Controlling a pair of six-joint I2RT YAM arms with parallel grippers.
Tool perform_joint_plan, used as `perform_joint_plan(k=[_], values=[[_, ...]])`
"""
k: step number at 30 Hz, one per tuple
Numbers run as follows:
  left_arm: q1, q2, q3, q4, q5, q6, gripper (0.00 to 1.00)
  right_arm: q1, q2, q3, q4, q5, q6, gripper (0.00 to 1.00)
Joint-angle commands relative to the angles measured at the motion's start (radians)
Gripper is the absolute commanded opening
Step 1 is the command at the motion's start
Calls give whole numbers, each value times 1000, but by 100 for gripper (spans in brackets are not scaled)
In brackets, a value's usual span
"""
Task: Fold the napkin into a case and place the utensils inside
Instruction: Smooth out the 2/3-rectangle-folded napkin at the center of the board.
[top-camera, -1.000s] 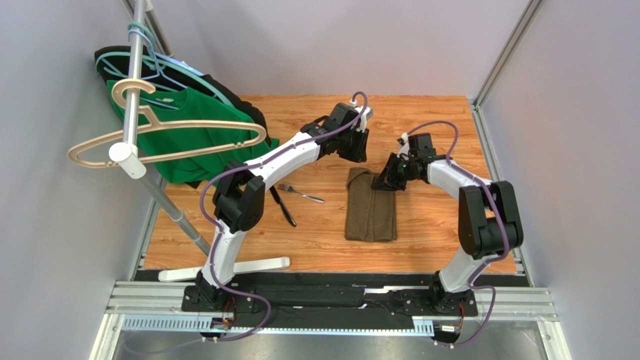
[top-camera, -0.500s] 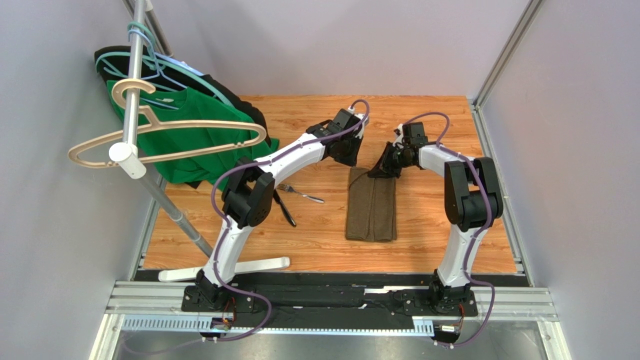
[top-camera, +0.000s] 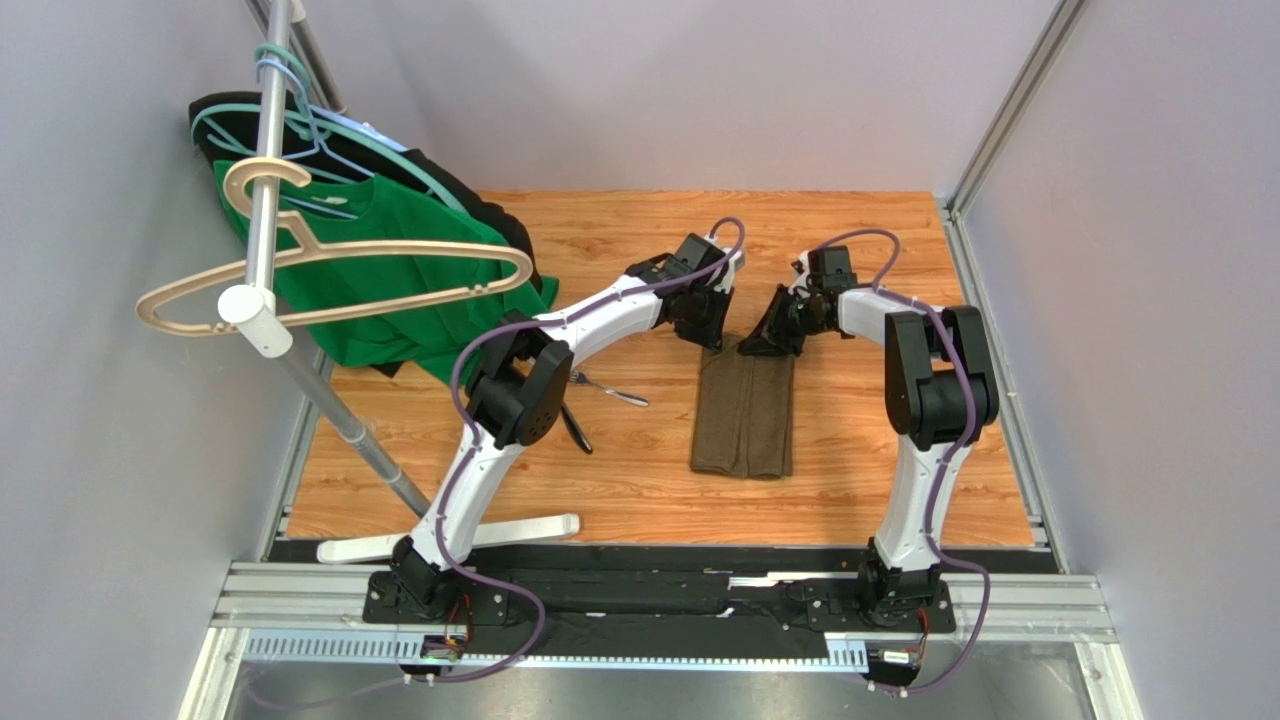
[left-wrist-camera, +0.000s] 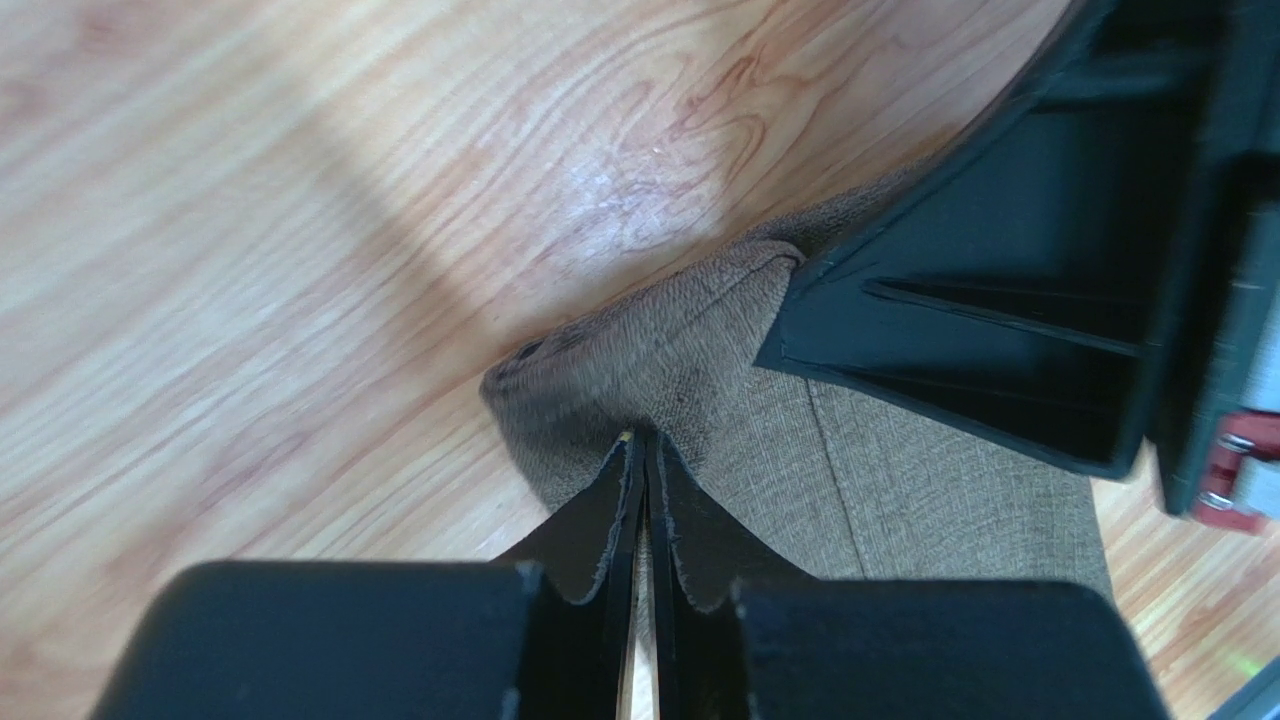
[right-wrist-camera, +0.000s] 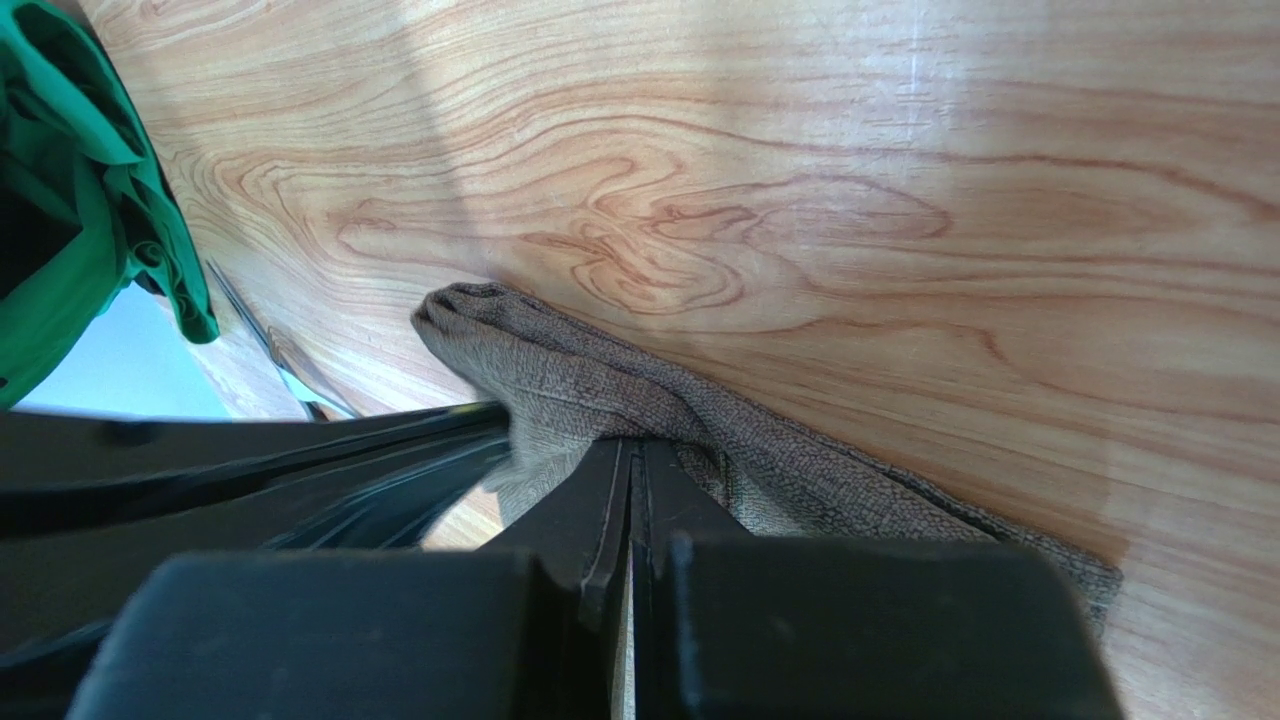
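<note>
The napkin (top-camera: 744, 413) lies as a narrow olive-brown strip in the middle of the wooden table, folded lengthwise. My left gripper (top-camera: 706, 333) is at its far left corner, the jaws together with the cloth (left-wrist-camera: 691, 345) bunched at the tips (left-wrist-camera: 646, 438). My right gripper (top-camera: 762, 342) pinches the middle of the far edge, where the fabric (right-wrist-camera: 601, 383) rises in a fold round its tips (right-wrist-camera: 634, 444). The two grippers stand close side by side. Left of the napkin lie the utensils: a fork (top-camera: 619, 395) and a dark-handled piece (top-camera: 577, 429), partly under the left arm.
A green shirt (top-camera: 376, 285) hangs on a rack at the left over a black garment, with a wooden hanger (top-camera: 301, 278) in front. The rack's white foot (top-camera: 496, 533) lies on the near left of the table. Grey walls close in three sides.
The left gripper came down onto the napkin's far left corner and closed. The right gripper shifted away to the middle of the far edge, still shut. The napkin's far end is drawn slightly narrower.
</note>
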Motion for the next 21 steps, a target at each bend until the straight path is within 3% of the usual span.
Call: perform_joint_plan(k=[1, 8, 15, 21], values=[[1, 26, 39, 57, 87, -46, 9, -15, 20, 13, 29, 44, -6, 0], [0, -4, -105, 154, 106, -116, 6, -19, -43, 43, -13, 33, 3, 0], [0, -24, -127, 145, 61, -96, 5, -12, -159, 23, -50, 26, 6, 0], [0, -23, -122, 142, 56, -104, 5, 7, -92, 59, -23, 3, 29, 0]])
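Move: The napkin, folded to a narrow upright rectangle, has its middle about 9 cm back and 3 cm right of the left hand, some 3 cm below it; the left fingertips are at its raised far-left fold. From the right hand, whose shut fingertips are at the far edge, that middle lies 9 cm back, about 1 cm left and 1 cm lower. The fork is some 16 cm left and 6 cm back of the left hand, at table height. Both hands drag the napkin's far end rightward about 1 cm, left pressing down, then right hand lifts 5 cm. ##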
